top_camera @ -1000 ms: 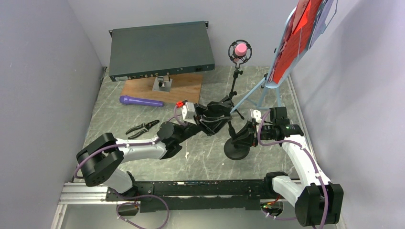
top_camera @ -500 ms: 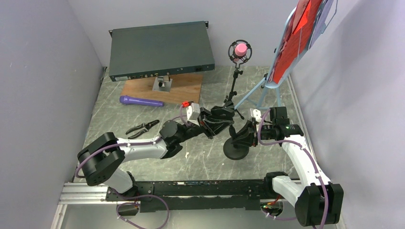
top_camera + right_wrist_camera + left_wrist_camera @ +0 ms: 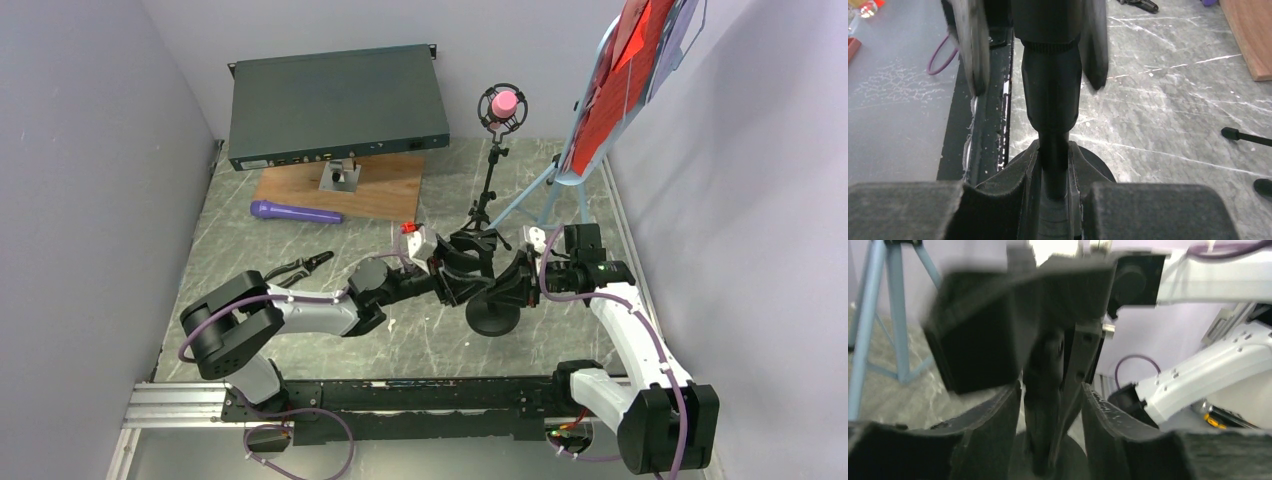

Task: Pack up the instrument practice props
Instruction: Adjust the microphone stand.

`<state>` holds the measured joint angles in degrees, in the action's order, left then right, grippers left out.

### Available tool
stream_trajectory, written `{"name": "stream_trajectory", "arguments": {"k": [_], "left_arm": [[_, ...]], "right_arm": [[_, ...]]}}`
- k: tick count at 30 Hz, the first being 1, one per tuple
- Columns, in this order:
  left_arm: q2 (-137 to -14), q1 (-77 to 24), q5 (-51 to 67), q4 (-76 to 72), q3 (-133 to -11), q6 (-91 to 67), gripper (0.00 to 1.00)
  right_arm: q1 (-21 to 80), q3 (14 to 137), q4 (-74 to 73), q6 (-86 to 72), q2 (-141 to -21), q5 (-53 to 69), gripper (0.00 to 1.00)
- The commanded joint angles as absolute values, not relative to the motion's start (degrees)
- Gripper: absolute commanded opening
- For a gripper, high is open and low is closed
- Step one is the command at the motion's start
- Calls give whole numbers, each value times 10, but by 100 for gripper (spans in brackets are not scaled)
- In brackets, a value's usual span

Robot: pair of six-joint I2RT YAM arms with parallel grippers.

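The black round-base mic holder (image 3: pixel 495 318) stands on the table in front of the arms. My right gripper (image 3: pixel 1054 170) is shut on its thin stem (image 3: pixel 1053 145), well above the base (image 3: pixel 1098 165). My left gripper (image 3: pixel 1050 387) is open and straddles the thicker upper stem (image 3: pixel 1048 405), with a gap showing beside it. In the top view the left gripper (image 3: pixel 468 283) faces the right gripper (image 3: pixel 512 285) across the holder. A pink microphone (image 3: pixel 503 103) sits in the tripod mic holder (image 3: pixel 490 190). The purple microphone (image 3: pixel 295 212) lies on the table. Red music sheets (image 3: pixel 625 80) rest on the light-blue music tripod (image 3: pixel 545 190).
A dark green rack box (image 3: pixel 335 105) lies at the back, with a brown wooden board (image 3: pixel 385 190) in front of it carrying a small metal block (image 3: pixel 340 177). Pliers (image 3: pixel 298 267) lie beside the left arm. Grey walls close in on both sides.
My left gripper has moved down and turned a little, staying at the round-base holder's upper stem. The right arm has held still.
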<state>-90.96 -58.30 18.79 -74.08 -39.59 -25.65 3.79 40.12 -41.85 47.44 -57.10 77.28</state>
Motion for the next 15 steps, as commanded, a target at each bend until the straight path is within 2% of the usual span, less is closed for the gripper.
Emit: {"name": "stream_trajectory", "arguments": {"k": [1, 4, 7, 15], "left_arm": [[-896, -592, 211, -689, -372, -260, 59], [-865, -592, 192, -639, -370, -240, 66], [-852, -592, 176, -612, -360, -232, 68], [-879, -591, 156, -712, -338, -254, 67]], "right_arm": [[32, 419, -367, 474, -564, 826, 0], [32, 419, -369, 475, -563, 827, 0], [32, 419, -370, 478, -563, 827, 0], [32, 418, -374, 483, -565, 827, 0]]}}
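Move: The microphone stand's upright pole runs between the left hand's already part-open fingers, the stand's middle roughly 7 cm below that hand and about 1 cm to its right. The tripod mic stand is some 19 cm ahead of the left hand and about level sideways; the blue music stand is about 26 cm ahead and 15 cm to its right. The right hand still grips the pole low down, the stand's middle about at its fingertips. The left hand, pointing right across to the stand, spreads its fingers wider around the upper pole and drops about 5 cm, mostly early on, down alongside the pole towards the collar and the right hand's grip, tipping its fingertips down some 10 degrees and finally easing back left by about a centimetre. The right hand stays where it is beneath, fingers still pinched on the pole below the collar to keep the stand steady. ##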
